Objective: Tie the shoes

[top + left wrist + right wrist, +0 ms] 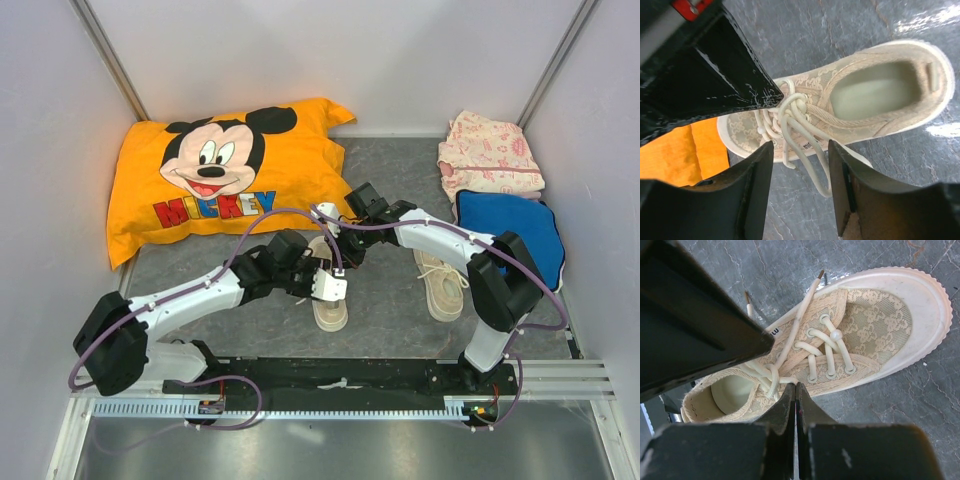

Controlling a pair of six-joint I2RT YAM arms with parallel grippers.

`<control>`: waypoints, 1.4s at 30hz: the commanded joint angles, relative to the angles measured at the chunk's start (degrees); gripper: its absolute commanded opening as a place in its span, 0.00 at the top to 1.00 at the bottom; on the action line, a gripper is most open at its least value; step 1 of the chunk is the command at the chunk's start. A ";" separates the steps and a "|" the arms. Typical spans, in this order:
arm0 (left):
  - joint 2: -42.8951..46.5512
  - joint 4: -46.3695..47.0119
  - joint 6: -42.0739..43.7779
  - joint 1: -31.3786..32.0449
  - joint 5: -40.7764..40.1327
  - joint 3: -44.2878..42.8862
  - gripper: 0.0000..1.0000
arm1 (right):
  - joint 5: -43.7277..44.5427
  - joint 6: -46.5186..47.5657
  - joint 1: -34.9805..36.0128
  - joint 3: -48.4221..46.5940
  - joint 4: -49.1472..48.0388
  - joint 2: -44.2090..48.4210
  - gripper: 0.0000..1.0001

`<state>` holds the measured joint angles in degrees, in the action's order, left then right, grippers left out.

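Two cream shoes stand on the grey table. One shoe (443,285) stands alone on the right, laces loose. The other shoe (330,308) (880,95) (875,325) sits in the middle under both grippers, with a knot (796,106) (769,374) in its white lace. My left gripper (330,285) (800,150) is open, and a hanging lace loop (816,167) lies between its fingers, close to the right one. My right gripper (345,248) (796,387) is shut at the knot, with a lace strand running into its tips. Two lace ends (805,305) lie off the left side.
An orange Mickey pillow (225,175) lies at the back left. A pink floral cloth (490,155) and a blue cloth (510,225) lie at the back right. White walls close in the left, right and back. The arms' base rail (340,380) runs along the near edge.
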<state>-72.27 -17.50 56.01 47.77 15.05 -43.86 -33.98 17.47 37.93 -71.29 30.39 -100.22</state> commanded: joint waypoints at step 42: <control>-2.88 2.03 0.33 -1.01 -2.83 1.05 0.98 | 12.26 1.77 -0.93 5.63 1.16 6.00 1.00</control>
<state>-76.95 -14.68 56.49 47.35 11.03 -43.42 -26.81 17.82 37.71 -67.33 30.70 -97.06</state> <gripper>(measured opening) 0.033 0.007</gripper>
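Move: The lace loop on the shoe's left side stands between the left hand's half-open fingers, its middle about 1 cm ahead and 2 cm below. The knot is roughly 1 cm ahead of that hand, 3 cm to its right and 4 cm down; the shoe opening is some 7 cm back and 4 cm right, 6 cm down. From the right hand, which already pinches the other loop, the knot is about 2 cm back, 1 cm left and 2 cm down, and the toe 5 cm ahead, 3 cm left, 5 cm down. The left-side loop gets caught first: the left hand eases about 2 cm forward and 2 cm down over it, and its fingers shut and pinch the loop beside the knot, then stay there. With that held, the right hand keeps its grip on the other loop and draws it away from the knot, about 2.5 cm to the right and 1 cm down, tipping slightly. ##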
